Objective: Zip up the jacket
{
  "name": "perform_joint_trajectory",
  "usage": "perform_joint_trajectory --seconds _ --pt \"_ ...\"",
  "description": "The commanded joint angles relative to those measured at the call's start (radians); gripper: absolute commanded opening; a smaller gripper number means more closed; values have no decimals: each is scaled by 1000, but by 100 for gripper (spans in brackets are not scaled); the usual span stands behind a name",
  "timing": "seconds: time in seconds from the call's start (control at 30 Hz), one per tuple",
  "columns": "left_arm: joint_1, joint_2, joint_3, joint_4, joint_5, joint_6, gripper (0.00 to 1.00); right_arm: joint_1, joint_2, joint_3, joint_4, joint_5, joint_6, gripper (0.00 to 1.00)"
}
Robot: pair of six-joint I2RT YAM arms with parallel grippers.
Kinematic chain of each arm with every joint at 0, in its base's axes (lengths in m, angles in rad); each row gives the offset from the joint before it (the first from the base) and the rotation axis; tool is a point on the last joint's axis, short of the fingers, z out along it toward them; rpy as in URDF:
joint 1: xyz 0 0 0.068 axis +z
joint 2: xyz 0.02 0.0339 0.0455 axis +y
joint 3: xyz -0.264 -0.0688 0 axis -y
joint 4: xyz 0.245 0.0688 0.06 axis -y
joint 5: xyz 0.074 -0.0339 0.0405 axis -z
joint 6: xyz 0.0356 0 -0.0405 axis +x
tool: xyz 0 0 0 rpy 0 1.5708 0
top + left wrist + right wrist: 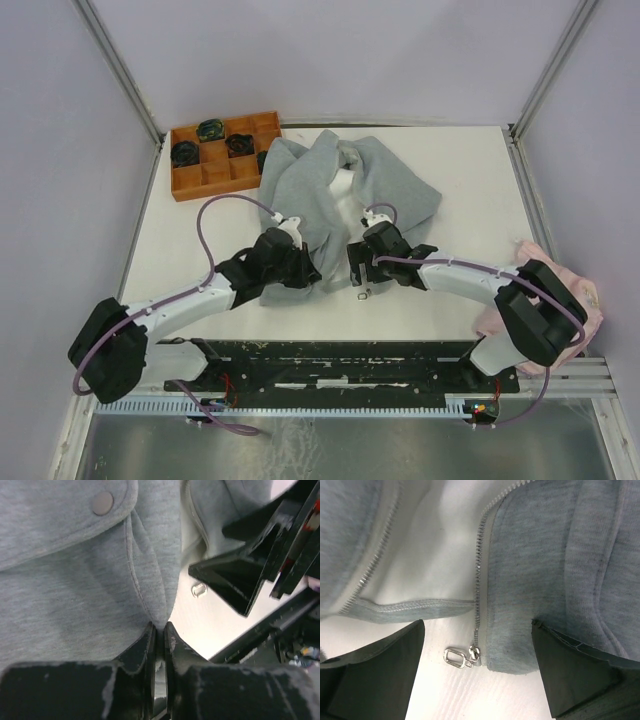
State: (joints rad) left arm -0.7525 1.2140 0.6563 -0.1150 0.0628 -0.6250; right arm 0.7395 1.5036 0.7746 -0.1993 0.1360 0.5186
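The light grey jacket (395,190) lies open on the white table, its white lining showing down the middle. My left gripper (303,268) is shut on the bottom hem corner of the jacket's left front panel (75,580), where the cloth is pinched between the fingertips (160,628). My right gripper (478,630) stands open over the other panel's (555,565) bottom corner. The zipper slider (475,655) with its metal pull tab (455,657) lies flat on the table between the fingers. The two rows of zipper teeth (480,555) are apart. The pull tab (198,588) also shows in the left wrist view.
An orange compartment tray (190,185) holding dark objects stands at the back left, touching the jacket's hood. A pale pink cloth (580,300) lies at the right table edge behind the right arm. The right gripper (245,580) is close to the left one.
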Motion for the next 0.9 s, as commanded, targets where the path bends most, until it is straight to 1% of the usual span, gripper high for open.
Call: perform_joint_trajectory --seconds 0.0,0.03,0.07,0.1,0.13,0.17,0.23,0.4,0.47,0.53,0.67,0.8,0.87 --pt "6 50 -51 68 186 -33 17 -4 -55 -6 31 -2 -4 95" --pt "9 67 -59 54 167 -34 19 -3 -59 -5 29 -2 -7 95" --pt "12 77 -69 36 114 -40 22 -3 -63 -3 22 -3 -10 96" --pt "13 82 -77 16 53 -43 28 -3 -69 -3 16 -3 -12 95" --pt "14 85 -83 -3 0 -44 33 -3 -73 -2 10 -6 -16 95" --pt "17 88 -86 -19 -41 -40 41 -4 -78 -1 5 -10 -21 95" --pt "19 105 -82 -46 -98 -30 49 -4 -84 4 -8 -15 -32 95" --pt "19 182 -57 -91 -191 0 52 -3 -90 31 -27 -81 -47 94" --pt "19 201 -46 -123 -241 8 53 -3 -97 34 -31 -86 -50 94" --pt "18 202 -43 -136 -253 16 54 -3 -100 36 -41 -79 -55 93" --pt "-20 127 -28 -157 -225 15 61 -3 -107 50 -81 -78 -69 93" --pt "-115 19 27 -222 -262 -19 64 -3 -129 61 -118 -83 -85 93" --pt "-141 -23 46 -246 -278 -36 65 -3 -133 69 -144 -71 -91 92"
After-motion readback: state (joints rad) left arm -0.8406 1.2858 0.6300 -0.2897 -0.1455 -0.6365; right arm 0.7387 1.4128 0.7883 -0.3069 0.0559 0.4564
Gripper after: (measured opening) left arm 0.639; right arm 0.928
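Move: The left hand holds the jacket's left panel pinched and raised; the table spot for its lower edge is about 8 cm below and 4 cm back, neither left nor right. The zip pull lies roughly 8 cm right, 3 cm back and 8 cm below. From the open right hand the pull is about 2 cm back and 2 cm down, straight in line sideways; the right panel's lower edge is some 4 cm right, 1 cm ahead and 2 cm below. Left hand sinks about 8 cm and leftward, opening to release the left panel; right hand eases up and back. ##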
